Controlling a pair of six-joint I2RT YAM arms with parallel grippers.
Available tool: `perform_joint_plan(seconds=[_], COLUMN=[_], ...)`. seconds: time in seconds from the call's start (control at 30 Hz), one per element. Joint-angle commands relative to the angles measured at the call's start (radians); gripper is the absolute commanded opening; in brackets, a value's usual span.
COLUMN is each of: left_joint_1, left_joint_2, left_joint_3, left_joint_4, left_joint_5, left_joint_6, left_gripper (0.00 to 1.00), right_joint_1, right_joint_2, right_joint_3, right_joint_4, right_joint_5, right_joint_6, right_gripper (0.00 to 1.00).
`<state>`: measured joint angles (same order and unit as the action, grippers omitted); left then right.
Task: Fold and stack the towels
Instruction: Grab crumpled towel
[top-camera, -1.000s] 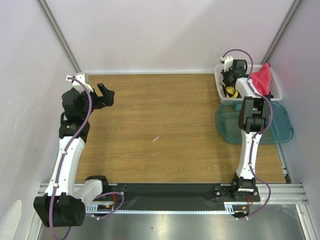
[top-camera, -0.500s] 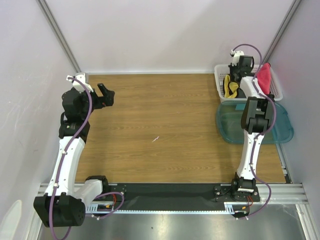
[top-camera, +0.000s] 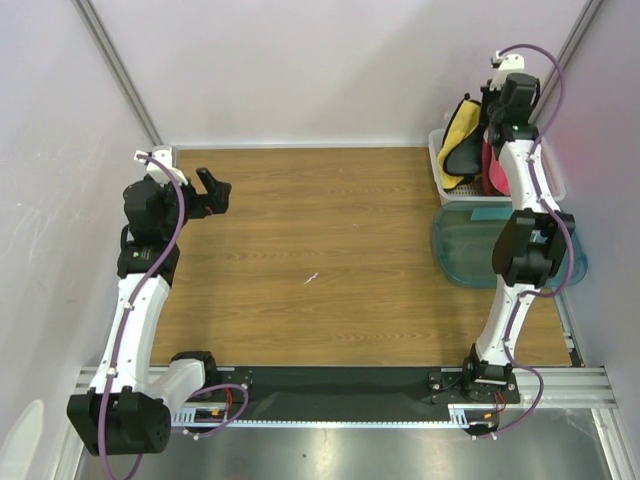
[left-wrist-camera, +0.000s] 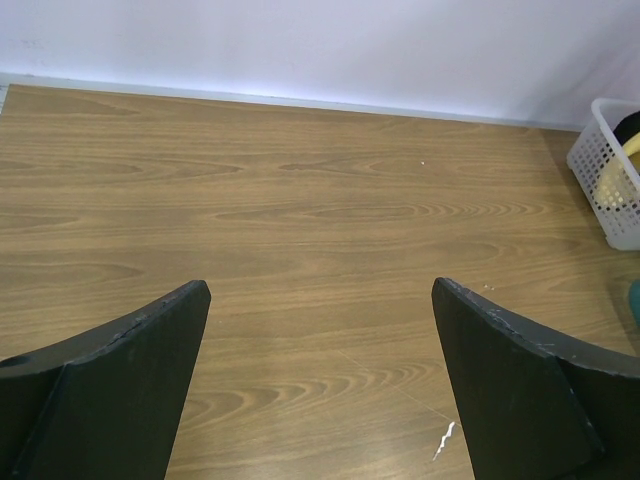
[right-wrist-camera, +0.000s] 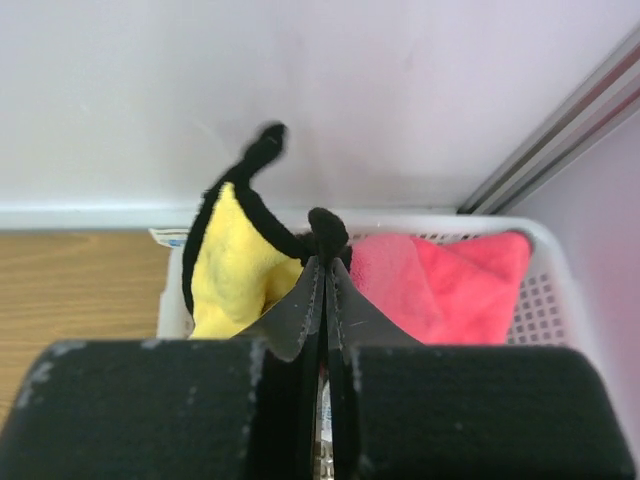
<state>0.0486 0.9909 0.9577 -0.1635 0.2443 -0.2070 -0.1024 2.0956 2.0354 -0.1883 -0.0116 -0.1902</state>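
Observation:
My right gripper (right-wrist-camera: 327, 262) is shut on the black edging of a yellow towel (right-wrist-camera: 235, 265) and holds it up above the white basket (right-wrist-camera: 545, 300). From above, the yellow towel (top-camera: 461, 135) hangs below the raised right gripper (top-camera: 487, 125) at the back right corner. A pink-red towel (right-wrist-camera: 440, 280) lies in the basket just right of the jaws. My left gripper (left-wrist-camera: 320, 300) hovers over bare wood at the far left, jaws wide open and empty; from above the left gripper (top-camera: 212, 188) points toward the table's middle.
A teal translucent tub (top-camera: 470, 245) sits in front of the basket (top-camera: 437, 165) at the right edge. A small white scrap (top-camera: 313, 277) lies mid-table. White walls close in on the back and both sides, with a slanted metal post (top-camera: 565, 50) behind the right arm.
The right gripper closed on the yellow towel inside the basket, then rose and moved back toward the wall, drawing the towel up out of the basket. The left arm stayed still.

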Motion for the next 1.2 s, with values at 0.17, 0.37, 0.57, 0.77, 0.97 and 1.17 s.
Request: perform_joint_plan(seconds=[0.17,0.37,0.57,0.77,0.97,1.17], left_joint_1=[0.005,0.004,0.005,0.004,0.005,0.005], left_joint_2=[-0.035,-0.037,-0.032,-0.028,-0.026,-0.026], left_joint_3=[0.024,0.019,0.018,0.018,0.018,0.016], left_joint_4=[0.032,0.039,0.039,0.042,0.041,0.041], left_joint_5=[0.075,0.101,0.110,0.113,0.122,0.119], left_joint_6=[0.031,0.029,0.029,0.028,0.027,0.031], left_gripper=[1.00,1.00,1.00,1.00,1.00,1.00], right_joint_1=[0.006,0.020,0.041,0.125,0.211,0.204], right_joint_2=[-0.135,-0.172,-0.227,-0.330,-0.292,-0.281], right_joint_3=[0.023,-0.018,-0.215,-0.495,-0.492,-0.422], right_joint_4=[0.007,-0.069,-0.122,-0.004,-0.036,-0.096], right_joint_5=[0.012,0.022,-0.123,-0.320,-0.189,-0.137], right_joint_6=[0.032,0.035,0.069,0.118,0.069,0.109], right_gripper=[0.00,0.00,0.00,0.00,0.00,0.39])
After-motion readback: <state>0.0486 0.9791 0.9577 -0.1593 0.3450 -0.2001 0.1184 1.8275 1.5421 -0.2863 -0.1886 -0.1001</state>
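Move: The right hand already pinches the black-edged yellow-and-grey towel, hanging over the basket; the table spot off the basket's front-left corner, where it is taken, lies about 16 cm to its left, 11 cm back and 27 cm below. From the same hand, the basket's middle is some 9 cm right, 2 cm back; the pink towel about 6 cm right, 3 cm back; the teal tub some 12 cm right, 27 cm back. From the left hand that spot is roughly 50 cm right, 18 cm ahead. The right hand, still shut on the black-edged towel, first finishes its lift with another 4 cm or so while easing back a little, then swings left, down and back past the basket's left side towards the open table, ending some 16 cm left, 11 cm back and 10 cm lower than it began. On the way the fingers tip down about 20 degrees and turn about as much counter-clockwise, and only at the end, with the hand slowed, do they open to about a third, the black edge still between them. ##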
